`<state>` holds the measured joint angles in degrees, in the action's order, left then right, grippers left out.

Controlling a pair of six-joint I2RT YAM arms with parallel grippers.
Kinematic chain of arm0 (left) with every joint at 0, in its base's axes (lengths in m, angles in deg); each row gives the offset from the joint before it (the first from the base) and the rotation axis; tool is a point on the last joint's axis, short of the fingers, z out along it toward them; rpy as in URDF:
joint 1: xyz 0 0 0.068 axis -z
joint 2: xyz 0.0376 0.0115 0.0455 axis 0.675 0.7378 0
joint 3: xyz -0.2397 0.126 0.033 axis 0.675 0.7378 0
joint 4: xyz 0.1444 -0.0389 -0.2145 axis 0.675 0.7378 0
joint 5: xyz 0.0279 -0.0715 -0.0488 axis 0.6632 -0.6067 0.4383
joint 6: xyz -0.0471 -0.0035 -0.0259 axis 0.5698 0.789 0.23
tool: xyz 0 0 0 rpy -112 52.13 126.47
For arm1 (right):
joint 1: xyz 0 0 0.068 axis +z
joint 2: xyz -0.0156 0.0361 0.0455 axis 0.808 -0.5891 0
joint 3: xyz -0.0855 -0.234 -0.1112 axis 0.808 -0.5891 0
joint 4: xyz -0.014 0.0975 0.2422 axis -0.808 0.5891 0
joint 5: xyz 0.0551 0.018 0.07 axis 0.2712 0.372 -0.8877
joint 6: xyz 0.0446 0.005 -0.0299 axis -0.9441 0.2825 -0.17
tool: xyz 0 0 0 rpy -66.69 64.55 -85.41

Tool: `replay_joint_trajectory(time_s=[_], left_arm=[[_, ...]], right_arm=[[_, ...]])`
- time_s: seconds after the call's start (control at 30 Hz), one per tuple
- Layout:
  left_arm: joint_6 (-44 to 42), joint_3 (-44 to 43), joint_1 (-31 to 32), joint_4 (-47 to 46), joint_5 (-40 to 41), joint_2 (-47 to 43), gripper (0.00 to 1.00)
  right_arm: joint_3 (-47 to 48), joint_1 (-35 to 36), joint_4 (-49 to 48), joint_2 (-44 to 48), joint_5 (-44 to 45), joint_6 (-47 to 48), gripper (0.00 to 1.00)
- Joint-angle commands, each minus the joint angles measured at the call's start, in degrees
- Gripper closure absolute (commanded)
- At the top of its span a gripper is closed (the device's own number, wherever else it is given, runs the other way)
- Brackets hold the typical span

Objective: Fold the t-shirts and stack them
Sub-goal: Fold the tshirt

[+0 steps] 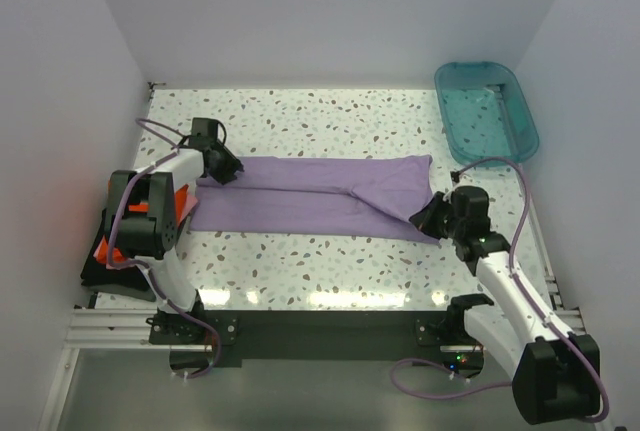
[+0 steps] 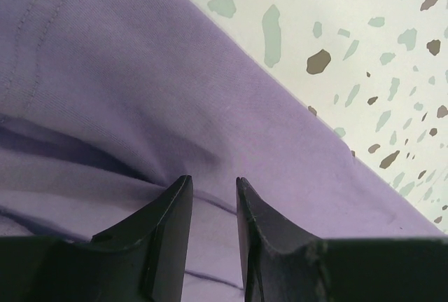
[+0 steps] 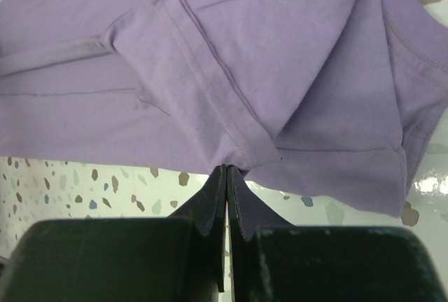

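Note:
A lavender t-shirt (image 1: 310, 191) lies folded into a long strip across the middle of the table. My left gripper (image 1: 228, 168) is at its left end. In the left wrist view its jaws (image 2: 213, 179) stand partly open just over the lavender cloth (image 2: 140, 71), with cloth showing in the gap. My right gripper (image 1: 425, 219) is at the strip's near right corner. In the right wrist view it (image 3: 226, 167) is shut on the hem of the lavender t-shirt (image 3: 210, 57), which draws to a point at the tips. An orange-red t-shirt (image 1: 181, 201) lies on a dark one (image 1: 100, 273) at the far left, partly hidden by the left arm.
A teal plastic tub (image 1: 487, 109) stands at the back right corner. White walls close the table (image 1: 300, 111) on the left, back and right. The speckled surface shows behind and in front of the lavender strip.

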<state>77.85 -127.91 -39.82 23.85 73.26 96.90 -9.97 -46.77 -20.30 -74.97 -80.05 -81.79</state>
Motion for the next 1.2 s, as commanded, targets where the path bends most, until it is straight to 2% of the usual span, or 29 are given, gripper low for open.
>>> replay_joint_trajectory(time_s=[0.0,0.4,0.6,0.73,0.77,0.83,0.87,1.07,1.17], left_arm=[[0.39,-0.28,-0.61,-1.62,-0.72,-1.59,0.64],[2.32,2.00,-1.40,1.55,3.93,-5.37,0.63],[2.94,4.38,-1.58,2.60,5.43,-7.74,0.63],[3.38,7.62,-1.58,2.08,5.87,-8.79,0.64],[3.46,9.11,-1.67,1.81,5.87,-9.23,0.64],[3.46,10.52,-1.93,0.76,5.78,-10.46,0.64],[3.46,11.75,-2.10,0.41,5.78,-10.90,0.64],[2.94,13.26,-2.37,-0.48,5.34,-11.96,0.64],[2.85,13.52,-2.37,-1.18,4.55,-12.23,0.64]], right_arm=[[-1.56,0.07,0.36,0.67,-0.49,-0.25,1.00],[-3.42,0.07,1.42,0.05,1.71,-1.30,1.00],[-3.06,0.07,1.77,-0.12,2.50,-1.48,0.96],[-2.71,0.07,2.03,-0.12,2.67,-1.92,0.82],[-2.63,0.07,1.94,-0.12,2.67,-2.01,0.74],[-1.84,0.16,2.47,-0.38,2.76,-1.74,0.68],[-1.05,0.07,2.56,-0.39,2.94,-1.57,0.61],[2.29,0.16,1.25,-1.43,1.71,-0.78,0.52],[5.54,0.77,-2.71,-6.78,-1.10,-0.16,0.52]])
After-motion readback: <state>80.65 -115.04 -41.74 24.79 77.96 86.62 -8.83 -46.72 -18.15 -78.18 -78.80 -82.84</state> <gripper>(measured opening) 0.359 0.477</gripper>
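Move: The right hand holds the loose corner of the purple t-shirt's flap. The shirt's near edge, where the corner goes, is about 2 cm back and 6 cm below; its far right corner lies some 18 cm ahead, 5 cm right. For the open left hand, the left end of the upper layer's near edge is about 6 cm back, 3 cm left and 2 cm below, with the orange t-shirt roughly 14 cm back and 24 cm left. The right fingers, still pinching the flap's corner, lower it about 3 cm and slightly back to the shirt's near edge, open about halfway to let go, then begin to lift forward. Meanwhile the left hand, its fingers keeping the same part-open gap, lifts slightly, then sweeps about 6 cm back and some 3 cm left, sinking over the upper layer's edge and seeming to draw that layer back. ##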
